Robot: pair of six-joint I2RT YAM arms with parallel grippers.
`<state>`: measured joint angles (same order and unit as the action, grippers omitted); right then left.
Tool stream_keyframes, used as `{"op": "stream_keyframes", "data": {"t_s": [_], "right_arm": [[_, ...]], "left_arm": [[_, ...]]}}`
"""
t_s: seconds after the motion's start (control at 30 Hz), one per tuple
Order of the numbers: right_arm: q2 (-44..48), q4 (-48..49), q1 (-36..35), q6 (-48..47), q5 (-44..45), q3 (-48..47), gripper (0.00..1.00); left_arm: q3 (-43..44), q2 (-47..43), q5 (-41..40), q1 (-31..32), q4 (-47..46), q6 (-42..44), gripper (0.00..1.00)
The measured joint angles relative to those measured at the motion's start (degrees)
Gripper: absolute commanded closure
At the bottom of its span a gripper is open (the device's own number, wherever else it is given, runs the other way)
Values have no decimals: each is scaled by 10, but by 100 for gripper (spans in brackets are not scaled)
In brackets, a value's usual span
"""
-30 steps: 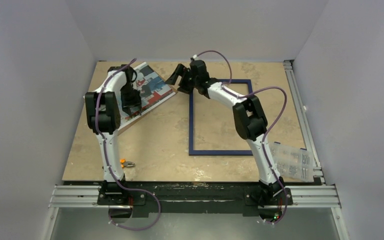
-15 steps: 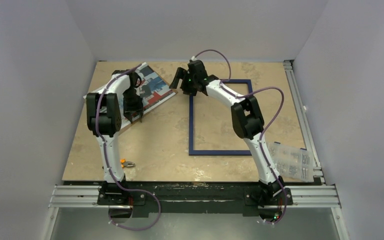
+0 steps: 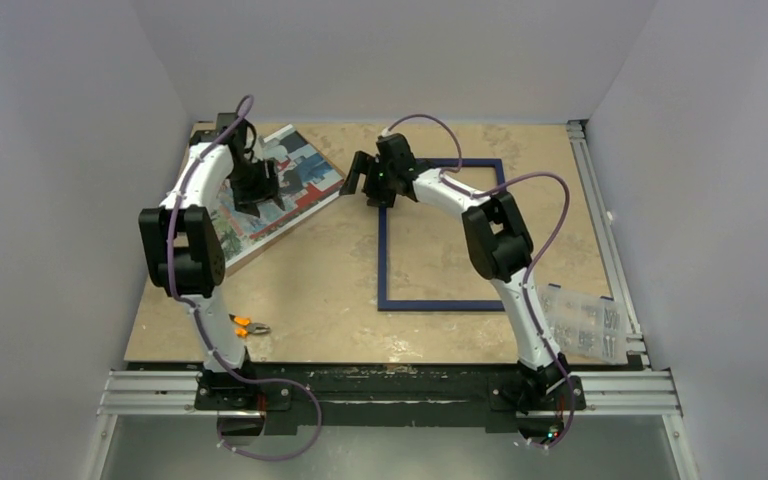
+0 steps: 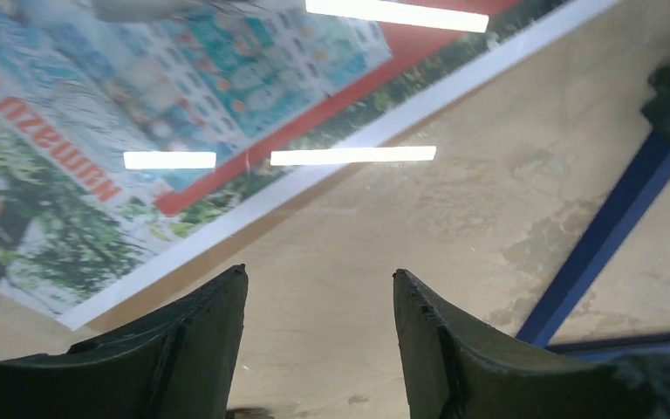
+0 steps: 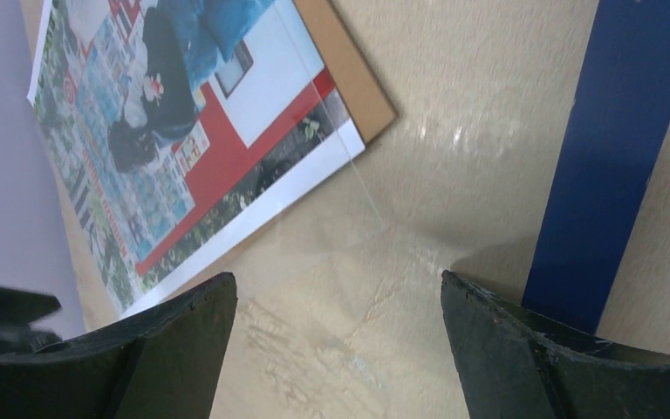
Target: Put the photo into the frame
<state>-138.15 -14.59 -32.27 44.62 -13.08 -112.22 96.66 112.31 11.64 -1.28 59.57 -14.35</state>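
The photo (image 3: 295, 178) lies flat at the back left on a brown backing board (image 5: 349, 74). It is a red, blue and green print (image 4: 140, 113), also seen in the right wrist view (image 5: 174, 122). A clear sheet over it reflects the ceiling lights. The frame (image 3: 382, 250), dark blue and thin-railed, lies flat right of centre, with two rails showing in the left wrist view (image 4: 611, 227) (image 5: 615, 148) and one in the right. My left gripper (image 3: 265, 198) hovers over the photo's near-right edge, open and empty (image 4: 318, 275). My right gripper (image 3: 357, 178) is open and empty (image 5: 336, 279) between the photo's corner and the frame's back-left corner.
A small orange-handled tool (image 3: 247, 325) lies near the left arm's base. A clear plastic box (image 3: 585, 322) sits at the near right by the metal rail (image 3: 600, 230). Grey walls close in the table on three sides.
The left arm's elbow swung out to the left, its gripper shifted back over the photo, and its jaws widened. The right gripper dropped slightly toward the frame's back-left corner.
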Motion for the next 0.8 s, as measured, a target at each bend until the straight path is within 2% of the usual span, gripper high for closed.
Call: {"op": "stream_keyframes", "data": {"t_s": [0.13, 0.33, 0.5, 0.8], "right_arm": [[24, 10, -5, 4, -15, 41, 14], [53, 17, -14, 10, -30, 89, 14], [74, 24, -22, 17, -33, 123, 14], [78, 29, -33, 30, -46, 134, 14]], "left_arm": [[23, 9, -47, -26, 2, -1, 44], [118, 118, -115, -31, 33, 0, 75], [120, 181, -140, -30, 68, 1, 76], [158, 201, -202, 4, 139, 30, 79]]}}
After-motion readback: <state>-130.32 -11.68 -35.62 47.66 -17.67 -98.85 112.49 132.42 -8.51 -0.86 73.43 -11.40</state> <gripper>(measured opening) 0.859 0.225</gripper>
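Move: The clear sheet lying over the photo has its middle about 12 cm ahead of the left hand and 5 cm to its left, 8 cm below. The photo's middle is just beyond, 14 cm ahead and 6 cm left; its near corner is 13 cm left and 8 cm back. From the right hand, the sheet's middle lies 23 cm left and 2 cm ahead, the photo's right corner 6 cm ahead and 4 cm left, and the frame's middle 22 cm right and 10 cm back. The left fingertips come down onto the clear sheet near the photo's near edge: the hand swings about 6 cm left and slightly forward, closes its fingers most of the way while sinking some 7 cm, then draws back a little, tips swinging back and left. Meanwhile the open right hand slides level about 7 cm back, between the sheet and the frame's left side. ##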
